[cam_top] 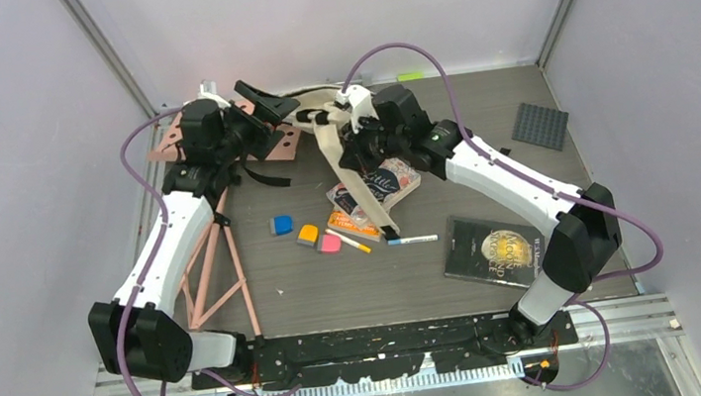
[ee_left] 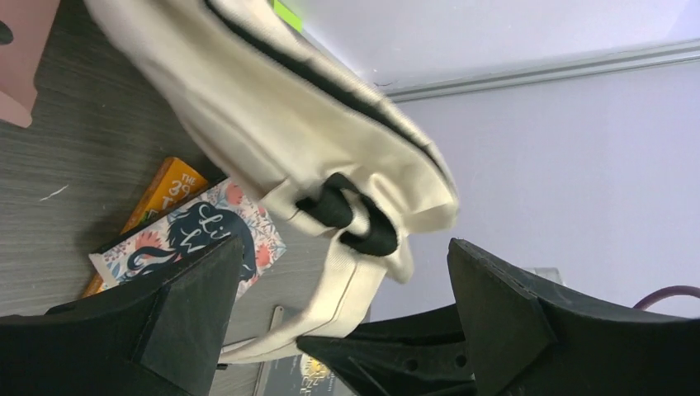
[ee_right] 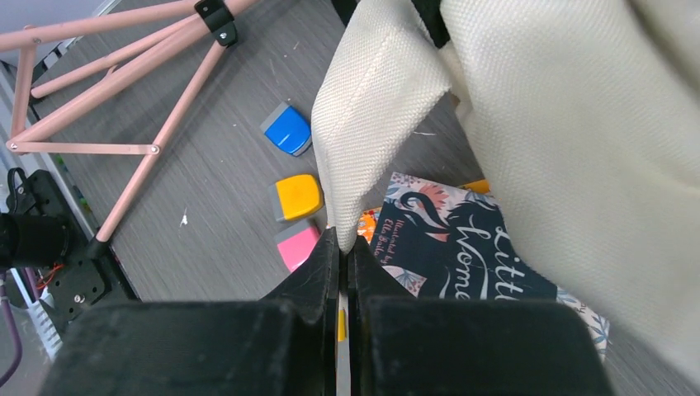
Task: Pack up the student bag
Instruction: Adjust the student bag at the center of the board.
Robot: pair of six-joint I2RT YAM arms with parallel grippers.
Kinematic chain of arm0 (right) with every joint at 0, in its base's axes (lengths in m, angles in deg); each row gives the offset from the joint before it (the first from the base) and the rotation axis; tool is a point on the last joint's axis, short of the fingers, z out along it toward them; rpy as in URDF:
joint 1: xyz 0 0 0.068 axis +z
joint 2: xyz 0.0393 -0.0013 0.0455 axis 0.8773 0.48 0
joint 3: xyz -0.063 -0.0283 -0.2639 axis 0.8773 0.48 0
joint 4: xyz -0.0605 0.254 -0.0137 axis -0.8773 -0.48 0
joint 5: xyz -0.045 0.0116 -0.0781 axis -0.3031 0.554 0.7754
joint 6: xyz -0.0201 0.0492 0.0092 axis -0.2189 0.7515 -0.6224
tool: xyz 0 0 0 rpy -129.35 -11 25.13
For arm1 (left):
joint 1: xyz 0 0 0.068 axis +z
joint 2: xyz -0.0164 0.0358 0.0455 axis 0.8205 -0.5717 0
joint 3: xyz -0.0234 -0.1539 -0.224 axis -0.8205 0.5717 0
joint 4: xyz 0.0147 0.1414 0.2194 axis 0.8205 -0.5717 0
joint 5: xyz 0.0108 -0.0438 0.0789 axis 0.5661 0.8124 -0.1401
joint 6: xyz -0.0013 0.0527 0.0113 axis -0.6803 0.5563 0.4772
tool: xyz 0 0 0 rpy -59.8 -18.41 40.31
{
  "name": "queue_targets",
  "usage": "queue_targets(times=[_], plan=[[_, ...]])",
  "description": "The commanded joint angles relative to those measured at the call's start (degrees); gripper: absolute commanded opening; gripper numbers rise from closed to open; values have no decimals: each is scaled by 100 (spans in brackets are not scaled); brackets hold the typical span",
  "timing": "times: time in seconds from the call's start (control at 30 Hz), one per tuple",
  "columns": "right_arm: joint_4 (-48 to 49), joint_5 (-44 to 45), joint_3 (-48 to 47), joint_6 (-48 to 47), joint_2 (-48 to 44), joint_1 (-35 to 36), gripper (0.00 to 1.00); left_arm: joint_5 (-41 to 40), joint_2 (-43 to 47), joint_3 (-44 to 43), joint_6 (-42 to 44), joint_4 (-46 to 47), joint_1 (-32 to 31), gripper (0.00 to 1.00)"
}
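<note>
The student bag (cam_top: 332, 140), cream fabric with black trim, hangs lifted at the back middle of the table. My right gripper (ee_right: 342, 245) is shut on an edge of its cream fabric (ee_right: 363, 124); from above this gripper (cam_top: 355, 150) sits right of the bag. My left gripper (ee_left: 347, 289) is open, and the bag's cream strap and black loop (ee_left: 351, 216) hang just beyond its fingers (ee_left: 190, 305) without touching them. From above, the left gripper (cam_top: 266, 106) is to the bag's left. A floral book (cam_top: 383, 184) lies on an orange book (cam_top: 350, 226) under the bag.
A dark book (cam_top: 490, 250) lies front right. Blue (cam_top: 281, 225), orange (cam_top: 308, 235) and pink (cam_top: 330, 243) erasers, a marker (cam_top: 352, 243) and a pen (cam_top: 412, 241) lie mid-table. A pink perforated board (cam_top: 272, 139), a pink frame (cam_top: 221, 273) and a grey plate (cam_top: 540, 125) stand around.
</note>
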Motion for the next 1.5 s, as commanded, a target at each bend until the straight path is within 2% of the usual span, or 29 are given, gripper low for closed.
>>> queue_targets(times=[0.0, 0.27, 0.33, 0.4, 0.43, 0.47, 0.57, 0.6, 0.67, 0.73, 0.9, 0.93, 1.0, 1.1, 1.2, 1.47], plan=[[218, 157, -67, -54, -239, 116, 1, 53, -19, 47, -183, 477, -45, 97], [23, 299, -65, -138, -238, 243, 6, -71, -36, 476, -261, 310, -209, 96], [-99, 382, -63, -135, -243, 265, 13, -76, -54, 507, -270, 245, -232, 95], [-273, 484, -108, -135, -302, 276, 29, -166, 4, 504, -187, -64, -235, 94], [-438, 532, -170, -135, -315, 277, 32, -255, 64, 483, -36, -233, -236, 94], [-524, 635, -201, -90, -362, 278, 37, -356, 151, 450, 133, -455, -235, 94], [-859, 798, -304, 101, -521, 275, 43, -737, 458, 371, 826, -1084, -234, 96], [-897, 911, -308, 168, -642, 277, 57, -809, 545, 370, 1061, -1214, -234, 96], [-973, 1052, -300, 351, -841, 278, 68, -714, 660, 405, 1518, -1286, -234, 96], [-1002, 1333, -258, 538, -1023, 274, 71, -508, 720, 514, 1954, -1179, -277, 96], [-1079, 2558, -115, 674, -1149, 181, 75, -400, 621, 692, 3455, -736, -927, 96], [-1123, 2615, -112, 670, -1126, 137, 75, -441, 536, 653, 3877, -733, -1092, 96], [-1235, 2725, -154, 698, -999, -19, 76, -729, 352, 557, 4142, -843, -1292, 97], [-1504, 2752, -343, 1043, -633, -435, 76, -1985, 84, 331, 3696, -1295, -1284, 98], [-1941, 2764, -656, 1532, -287, -805, 75, -2545, -168, 33, 3395, -1572, -1248, 99], [-2361, 2720, -723, 1679, 484, -994, 75, -2358, -1275, -676, 2654, -2141, -567, 98]])
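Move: The right hand's shut fingers already hold the student bag's shoulder strap; the middle of the hanging, half-folded bag is roughly 13 cm ahead of that hand, 2 cm left and 6 cm lower. From the open left hand it lies about 7 cm ahead, 9 cm right and 13 cm down. Around 23 cm below the right hand are the Little Women book, 2 cm ahead and 4 cm right; the yellow eraser, 7 cm back and 10 cm left; and the marker, 10 cm back and 11 cm right. The right hand stays almost in place at first while its fingers open and let go of the strap, then it swings about 15 cm to the right over the bag's side and some 5 cm forward, rising briefly before it sinks, turning roughly 40 degrees clockwise. The left hand, fingers still wide open, sinks about 12 cm overall beside the bag's left edge, drawing back several centimetres and then reaching forward again almost to where it began, while rolling so that its left side comes up. ##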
